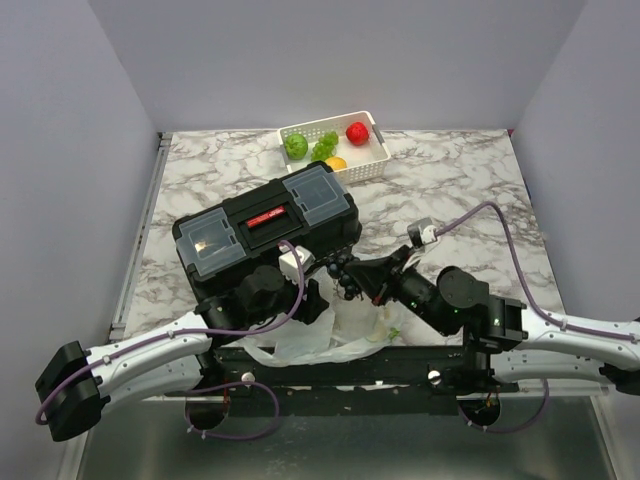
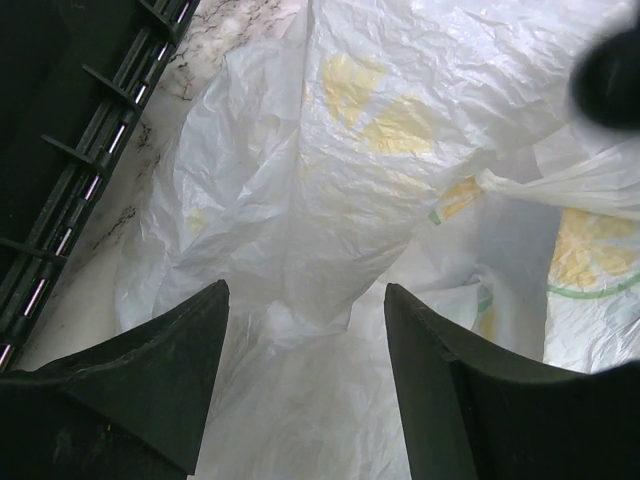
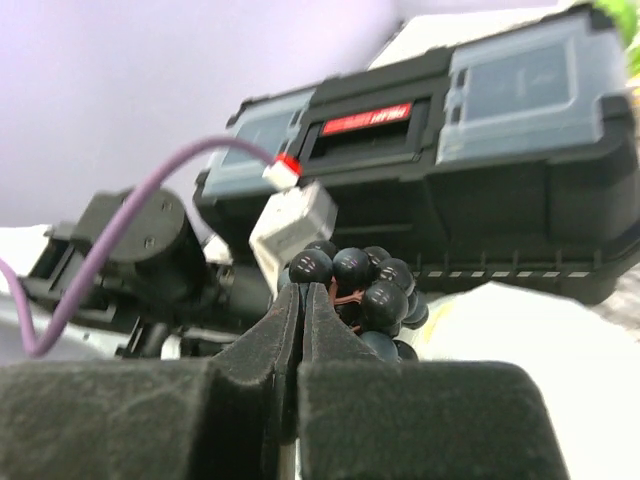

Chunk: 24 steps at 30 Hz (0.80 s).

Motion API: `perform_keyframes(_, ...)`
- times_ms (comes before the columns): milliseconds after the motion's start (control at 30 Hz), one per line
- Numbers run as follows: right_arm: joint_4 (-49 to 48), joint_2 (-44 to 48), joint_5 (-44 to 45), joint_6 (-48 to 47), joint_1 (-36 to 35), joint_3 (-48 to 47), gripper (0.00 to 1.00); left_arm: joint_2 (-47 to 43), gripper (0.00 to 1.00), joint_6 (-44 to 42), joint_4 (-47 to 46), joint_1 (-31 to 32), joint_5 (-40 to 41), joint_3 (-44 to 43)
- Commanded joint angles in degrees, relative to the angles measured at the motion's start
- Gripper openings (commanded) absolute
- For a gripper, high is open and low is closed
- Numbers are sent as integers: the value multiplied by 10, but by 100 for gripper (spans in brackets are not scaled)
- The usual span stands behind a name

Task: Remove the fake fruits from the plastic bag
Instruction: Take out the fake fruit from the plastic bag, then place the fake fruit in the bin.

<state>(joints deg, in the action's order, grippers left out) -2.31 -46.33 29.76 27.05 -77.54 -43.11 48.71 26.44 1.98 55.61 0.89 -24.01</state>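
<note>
The white crinkly plastic bag (image 1: 300, 342) with yellow and green prints lies at the near edge in front of the toolbox; it fills the left wrist view (image 2: 330, 200). My left gripper (image 2: 305, 300) is open just above the bag, its fingers apart with loose plastic between them; it also shows in the top view (image 1: 313, 300). My right gripper (image 3: 303, 295) is shut on a bunch of black fake grapes (image 3: 365, 280), pinching its stem side. It holds them above the bag (image 3: 540, 350), right of the left gripper. In the top view the grapes (image 1: 343, 272) hang at the right gripper's tip (image 1: 356, 276).
A black toolbox (image 1: 265, 225) stands just behind the bag, close to both grippers (image 3: 450, 130). A white perforated basket (image 1: 375, 168) at the back holds a green apple (image 1: 296, 146), green grapes (image 1: 324, 146), a red apple (image 1: 357, 132) and a yellow fruit (image 1: 336, 163).
</note>
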Motion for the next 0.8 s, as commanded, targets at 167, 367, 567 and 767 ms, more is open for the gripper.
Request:
perform_keyframes(167,97,-69,212,-98,24,-120,1,-2,63,-7,-2,2,-8,-19)
perform_keyframes(367,126,-124,64,-63,224,-146,1,-5,63,-11,1,2,-25,-20)
perform_keyframes(567,106,-228,-54,-57,373,-188,1,5,48,-23,-12,2,-38,-26)
perform_keyframes(767,36,-356,-130,-59,465,-258,1,19,32,-24,-16,2,-65,-31)
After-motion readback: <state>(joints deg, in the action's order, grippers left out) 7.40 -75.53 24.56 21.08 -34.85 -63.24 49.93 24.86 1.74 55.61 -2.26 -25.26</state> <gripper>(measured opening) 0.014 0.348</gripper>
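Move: Ahead of the right hand, which already holds the black grapes clear of the bag, the white basket lies about 52 cm out, 5 cm to its left and 27 cm below. The toolbox is some 18 cm ahead and 21 cm left, 22 cm lower; the bag's middle is 4 cm back, 4 cm left and 26 cm down. The left hand's open fingers have a bag fold about 1 cm ahead, 2 cm right and 1 cm below. Carrying the black grapes, the right hand sweeps about 24 cm forward and 10 cm right, past the toolbox's right end towards the basket, first rising 3 cm, then sinking about 8 cm. The wrist swings clockwise and rolls as the shut fingers keep their hold. The left hand stays almost in place and late on closes its fingers on the bag fold. ##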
